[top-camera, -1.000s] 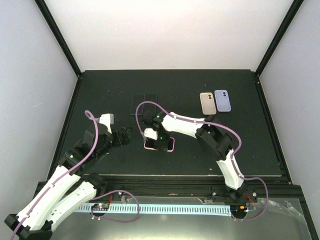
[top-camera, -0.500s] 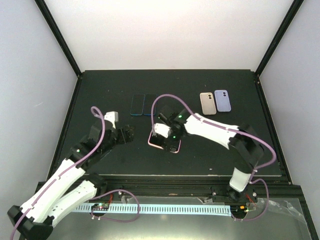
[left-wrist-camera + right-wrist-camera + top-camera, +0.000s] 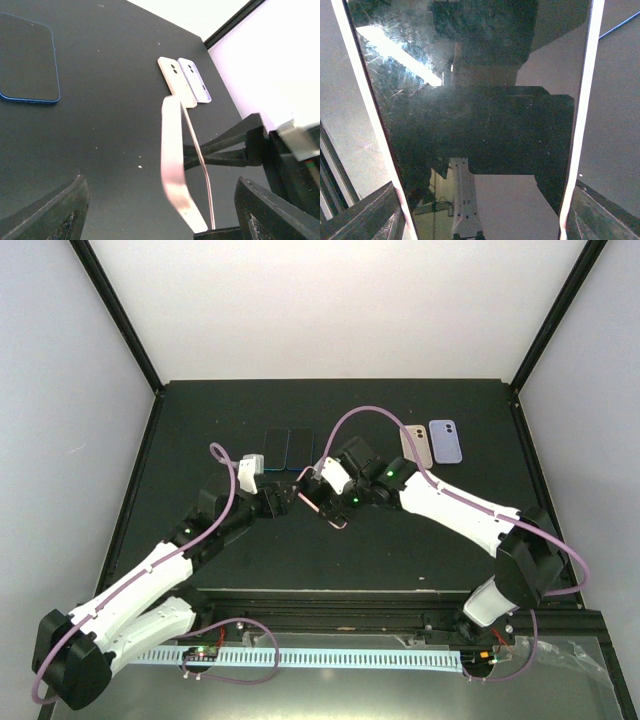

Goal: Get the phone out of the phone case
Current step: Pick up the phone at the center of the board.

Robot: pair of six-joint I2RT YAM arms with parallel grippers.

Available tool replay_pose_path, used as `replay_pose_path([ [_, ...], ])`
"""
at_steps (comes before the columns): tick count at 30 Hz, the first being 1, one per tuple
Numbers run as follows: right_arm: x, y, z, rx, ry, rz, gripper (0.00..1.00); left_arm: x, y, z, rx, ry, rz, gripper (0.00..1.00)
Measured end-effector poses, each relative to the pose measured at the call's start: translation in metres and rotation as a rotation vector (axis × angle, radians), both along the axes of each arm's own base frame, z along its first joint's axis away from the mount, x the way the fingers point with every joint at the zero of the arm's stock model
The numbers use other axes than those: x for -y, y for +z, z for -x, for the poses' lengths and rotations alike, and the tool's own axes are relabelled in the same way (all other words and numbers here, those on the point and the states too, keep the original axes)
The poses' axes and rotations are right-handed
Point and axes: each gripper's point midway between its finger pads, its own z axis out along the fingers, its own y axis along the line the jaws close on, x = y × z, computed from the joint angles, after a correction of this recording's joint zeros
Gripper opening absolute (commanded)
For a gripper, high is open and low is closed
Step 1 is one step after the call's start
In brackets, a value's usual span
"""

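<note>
The phone (image 3: 470,100) in its pink phone case (image 3: 322,512) is held tilted off the black table, screen toward the right wrist camera. My right gripper (image 3: 338,498) is shut on it across the case's long sides (image 3: 582,100), with fingers (image 3: 375,215) at the bottom corners of that view. My left gripper (image 3: 283,502) is at the phone's left end, open. In the left wrist view the case (image 3: 172,165) shows edge-on and bowed, standing between the jaws of the left gripper (image 3: 162,215), nearer the right finger (image 3: 270,210). The left gripper's fingers are not touching it.
Two dark bare phones (image 3: 276,448) (image 3: 300,448) lie flat behind the grippers; one shows as the dark phone (image 3: 27,57). A beige case (image 3: 415,445) and a lilac case (image 3: 446,440) lie at the back right. Black rails frame the table.
The right arm lifted the cased phone off the table and carried it back and tilted. The left arm reached forward and right up to it, and its jaws narrowed a little.
</note>
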Motion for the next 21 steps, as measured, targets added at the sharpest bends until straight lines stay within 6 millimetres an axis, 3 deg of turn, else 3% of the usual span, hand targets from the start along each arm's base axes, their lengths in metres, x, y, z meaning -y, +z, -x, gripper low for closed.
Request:
replay_pose_path([
  [13,-0.006,0.04,-0.014,0.026,-0.142,-0.12,0.01,0.031,-0.003,-0.005,-0.022,-0.064,0.053,0.55],
  [21,0.004,0.052,-0.009,0.057,-0.178,-0.166,0.01,0.057,0.018,-0.016,0.001,-0.101,0.081,0.39],
])
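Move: The pink-cased phone, held up in the right hand, has its middle about 9 cm to the left hand's right, 1 cm ahead and 5 cm lower. From the right hand, that middle is roughly 2 cm ahead, 1 cm left and 1 cm up. Two bare phones lie side by side on the board, some 24 cm ahead of the left hand and 20 cm below it, one about 1 cm to its left, the other 6 cm to its right. Still gripping the case by its long sides, the right hand lifts it about 5 cm, its left side rising and the hand turning clockwise by some 10 degrees. The left hand heads right towards the case's near long edge, some 5 cm, rising a little late on, and narrows its fingers to about half open around that edge, one in front of the screen, one behind; no pinch yet. ##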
